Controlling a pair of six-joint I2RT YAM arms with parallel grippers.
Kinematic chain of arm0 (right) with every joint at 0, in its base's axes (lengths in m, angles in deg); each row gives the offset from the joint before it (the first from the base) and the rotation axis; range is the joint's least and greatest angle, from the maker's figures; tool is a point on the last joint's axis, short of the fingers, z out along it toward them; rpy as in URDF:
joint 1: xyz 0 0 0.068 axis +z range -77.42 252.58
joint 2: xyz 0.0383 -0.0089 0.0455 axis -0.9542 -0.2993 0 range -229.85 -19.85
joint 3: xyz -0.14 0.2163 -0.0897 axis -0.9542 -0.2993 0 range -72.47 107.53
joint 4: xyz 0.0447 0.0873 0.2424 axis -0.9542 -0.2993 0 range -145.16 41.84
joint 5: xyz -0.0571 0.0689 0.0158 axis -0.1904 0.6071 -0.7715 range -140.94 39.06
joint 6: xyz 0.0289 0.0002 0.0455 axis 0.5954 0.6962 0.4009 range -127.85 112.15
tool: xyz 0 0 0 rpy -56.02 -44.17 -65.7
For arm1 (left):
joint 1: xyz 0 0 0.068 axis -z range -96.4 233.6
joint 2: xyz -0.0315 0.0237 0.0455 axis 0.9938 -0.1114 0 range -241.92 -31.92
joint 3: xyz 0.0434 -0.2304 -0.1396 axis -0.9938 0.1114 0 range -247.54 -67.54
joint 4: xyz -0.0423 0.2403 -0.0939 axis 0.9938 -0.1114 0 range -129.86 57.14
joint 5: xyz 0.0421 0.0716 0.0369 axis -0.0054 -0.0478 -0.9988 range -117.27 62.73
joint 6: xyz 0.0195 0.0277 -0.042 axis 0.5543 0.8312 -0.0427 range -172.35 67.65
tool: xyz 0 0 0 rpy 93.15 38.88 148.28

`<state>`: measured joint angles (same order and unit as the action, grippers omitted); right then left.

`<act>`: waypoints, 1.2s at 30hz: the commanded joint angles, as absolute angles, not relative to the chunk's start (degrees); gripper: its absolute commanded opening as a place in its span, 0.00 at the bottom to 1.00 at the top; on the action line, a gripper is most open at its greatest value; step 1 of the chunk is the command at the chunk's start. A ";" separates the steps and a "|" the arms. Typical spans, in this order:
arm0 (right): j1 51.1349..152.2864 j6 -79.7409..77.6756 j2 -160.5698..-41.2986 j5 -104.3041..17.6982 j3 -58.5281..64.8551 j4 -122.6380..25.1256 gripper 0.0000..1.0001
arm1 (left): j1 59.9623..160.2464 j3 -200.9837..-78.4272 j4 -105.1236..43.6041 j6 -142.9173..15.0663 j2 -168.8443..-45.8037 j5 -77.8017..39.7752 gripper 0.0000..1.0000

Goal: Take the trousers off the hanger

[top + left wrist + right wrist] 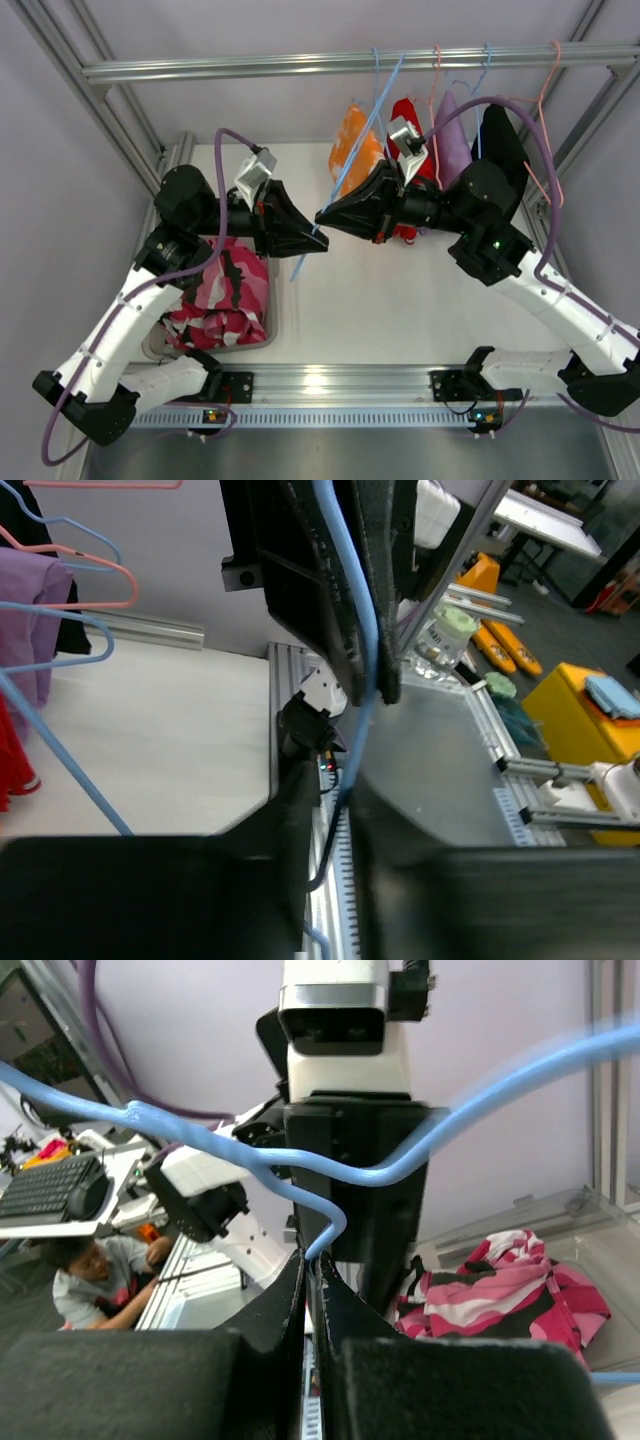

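Observation:
A bare blue hanger (340, 185) slants from the rail down over the table's middle. My right gripper (322, 214) is shut on its wire; in the right wrist view the wire's bent end (200, 1135) is pinched at the jaw tips (315, 1260). My left gripper (318, 240) meets it from the left. Its fingers stand on either side of the blue wire (350, 580), and a narrow gap still shows between them (335, 790). The pink camouflage trousers (225, 290) (500, 1290) lie crumpled in a bin at the left. The orange trousers (355, 150) hang from the rail.
An aluminium rail (300, 65) crosses the back, carrying pink and blue hangers (545, 120) with red (405, 115), purple (452, 140) and black (500, 140) garments behind my right arm. The grey bin (272, 320) sits beside the left arm's base.

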<state>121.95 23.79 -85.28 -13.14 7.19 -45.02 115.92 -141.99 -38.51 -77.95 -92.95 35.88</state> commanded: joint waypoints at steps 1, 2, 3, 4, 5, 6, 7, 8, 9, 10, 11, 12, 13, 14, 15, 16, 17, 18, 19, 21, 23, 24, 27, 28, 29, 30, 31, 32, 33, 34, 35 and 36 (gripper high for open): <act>123.12 22.56 -85.24 -13.68 9.44 -40.07 0.00 | 115.77 -142.16 -33.83 -80.46 -91.78 35.57 0.22; 123.12 22.39 -85.16 -14.03 9.18 -40.07 0.00 | 115.42 -142.16 -33.83 -81.17 -91.51 34.09 0.00; 123.12 22.04 -85.07 -14.38 9.18 -40.25 0.00 | 114.12 -142.07 -34.00 -82.22 -91.33 33.20 0.00; 123.12 21.86 -84.89 -14.73 9.09 -40.51 0.04 | 113.23 -141.28 -33.40 -85.27 -90.90 32.76 0.00; 123.12 21.51 -84.81 -15.69 9.00 -41.04 0.11 | 112.27 -141.02 -31.48 -86.87 -90.54 31.97 0.00; 123.03 21.25 -84.20 -16.05 8.92 -41.39 0.32 | 111.21 -140.75 -31.37 -88.10 -90.19 31.27 0.00; 122.77 20.90 -83.93 -16.57 8.92 -41.92 0.41 | 108.68 -140.23 -30.06 -91.16 -89.15 30.91 0.00; 122.60 20.11 -83.58 -17.97 8.92 -43.31 0.52 | 107.26 -138.66 -29.09 -92.76 -88.53 30.74 0.00; 122.51 19.14 -82.62 -18.85 8.92 -44.37 0.63 | 104.46 -137.86 -28.91 -93.91 -87.74 30.21 0.00; 122.33 16.70 -82.09 -20.60 9.09 -45.51 0.68 | 103.04 -135.85 -29.43 -96.18 -85.99 29.60 0.00; 122.33 15.46 -81.56 -21.67 9.00 -47.87 0.73 | 101.64 -135.04 -30.74 -96.90 -84.93 28.89 0.00; 122.24 14.40 -80.33 -22.72 9.00 -48.77 0.78 | 98.93 -134.17 -32.41 -97.43 -84.13 25.76 0.00; 121.81 13.52 -79.89 -23.51 8.66 -50.26 0.80 | 97.42 -133.37 -35.21 -97.69 -82.30 23.81 0.00; 121.63 12.12 -79.36 -24.65 8.48 -50.88 0.82 | 95.84 -131.54 -39.67 -98.05 -81.58 22.22 0.00; 121.45 11.58 -78.57 -24.84 8.39 -51.76 0.86 | 92.43 -130.48 -40.76 -98.48 -80.27 20.82 0.00; 121.19 11.05 -78.39 -25.01 8.39 -52.20 0.87 | 91.09 -129.94 -42.60 -98.31 -79.82 19.58 0.00; 121.10 10.18 -77.95 -25.19 8.48 -52.46 0.87 | 90.12 -129.50 -46.01 -98.14 -79.47 18.53 0.00; 121.01 10.00 -77.95 -25.28 8.74 -53.25 0.87 | 88.89 -129.33 -47.70 -97.70 -79.29 17.47 0.00; 120.92 9.65 -77.86 -25.37 9.18 -53.61 0.88 | 88.53 -129.41 -49.11 -96.83 -79.20 16.33 0.00; 120.92 8.85 -77.86 -25.19 9.44 -54.22 0.88 | 88.09 -129.67 -53.31 -95.68 -79.03 16.67 0.00; 120.92 8.33 -77.42 -25.37 9.27 -54.58 0.88 | 88.09 -130.20 -56.14 -92.79 -78.59 13.61 0.00; 120.92 8.41 -77.07 -25.54 8.92 -54.49 0.88 | 88.09 -130.90 -58.16 -91.64 -78.94 11.68 0.00; 120.66 8.41 -76.72 -25.98 7.69 -53.96 0.89 | 87.48 -135.20 -58.53 -88.21 -82.00 5.08 0.00; 120.66 8.41 -76.72 -26.24 7.69 -53.87 0.89 | 87.39 -138.08 -58.01 -87.68 -83.15 4.37 0.00; 120.66 8.24 -76.72 -26.42 7.77 -54.05 0.89 | 87.30 -139.77 -58.00 -87.42 -84.64 4.02 0.00; 120.66 8.06 -76.63 -26.60 7.86 -54.40 0.90 | 87.12 -141.44 -58.09 -87.24 -87.52 4.10 0.00; 120.75 7.89 -76.63 -27.21 8.21 -54.66 0.90 | 87.03 -142.84 -57.48 -87.24 -88.86 4.45 0.00; 120.66 7.54 -76.72 -27.56 8.47 -55.01 0.91 | 87.03 -145.90 -57.47 -86.63 -90.26 4.89 0.00; 120.66 7.36 -76.54 -27.83 8.65 -55.80 0.94 | 87.03 -147.59 -57.91 -85.84 -92.71 4.28 0.00; 120.49 7.10 -76.54 -28.52 9.00 -56.24 0.95 | 87.03 -149.34 -58.87 -84.35 -94.13 3.32 0.00; 120.48 7.01 -76.54 -28.79 9.18 -56.77 0.98 | 86.86 -151.45 -61.75 -83.38 -95.80 2.53 0.00; 120.48 7.01 -76.54 -28.97 9.35 -57.47 1.00 | 86.60 -155.47 -62.65 -82.50 -98.69 2.69 0.00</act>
<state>121.16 8.64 -77.59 -27.26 7.14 -55.21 87.29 -148.66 -60.52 -86.58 -94.96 5.02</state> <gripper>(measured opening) 0.984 0.041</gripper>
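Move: The empty blue hanger is in the right fingers, and its lower stretch already runs between the left hand's half-open fingers, about 6 cm below the right hand. From the left hand, the free stretch of rail it is bound for lies some 28 cm ahead, 20 cm left and 16 cm up; the orange trousers are about 22 cm ahead, 11 cm right and 11 cm lower, and the pink trousers in the tray 14 cm ahead, 27 cm left, 42 cm down. The left fingers shut the last bit onto the blue hanger's wire, then the right fingers open wide and let go, that hand backing off about 4 cm to the right and tipping slightly upward. Left alone with the hanger, the left hand swings it forward and left towards the empty part of the rail, nearly 18 cm out and 14 cm across, turning some 60 degrees counter-clockwise and dipping before it rises again at the end while still pushing forward. ##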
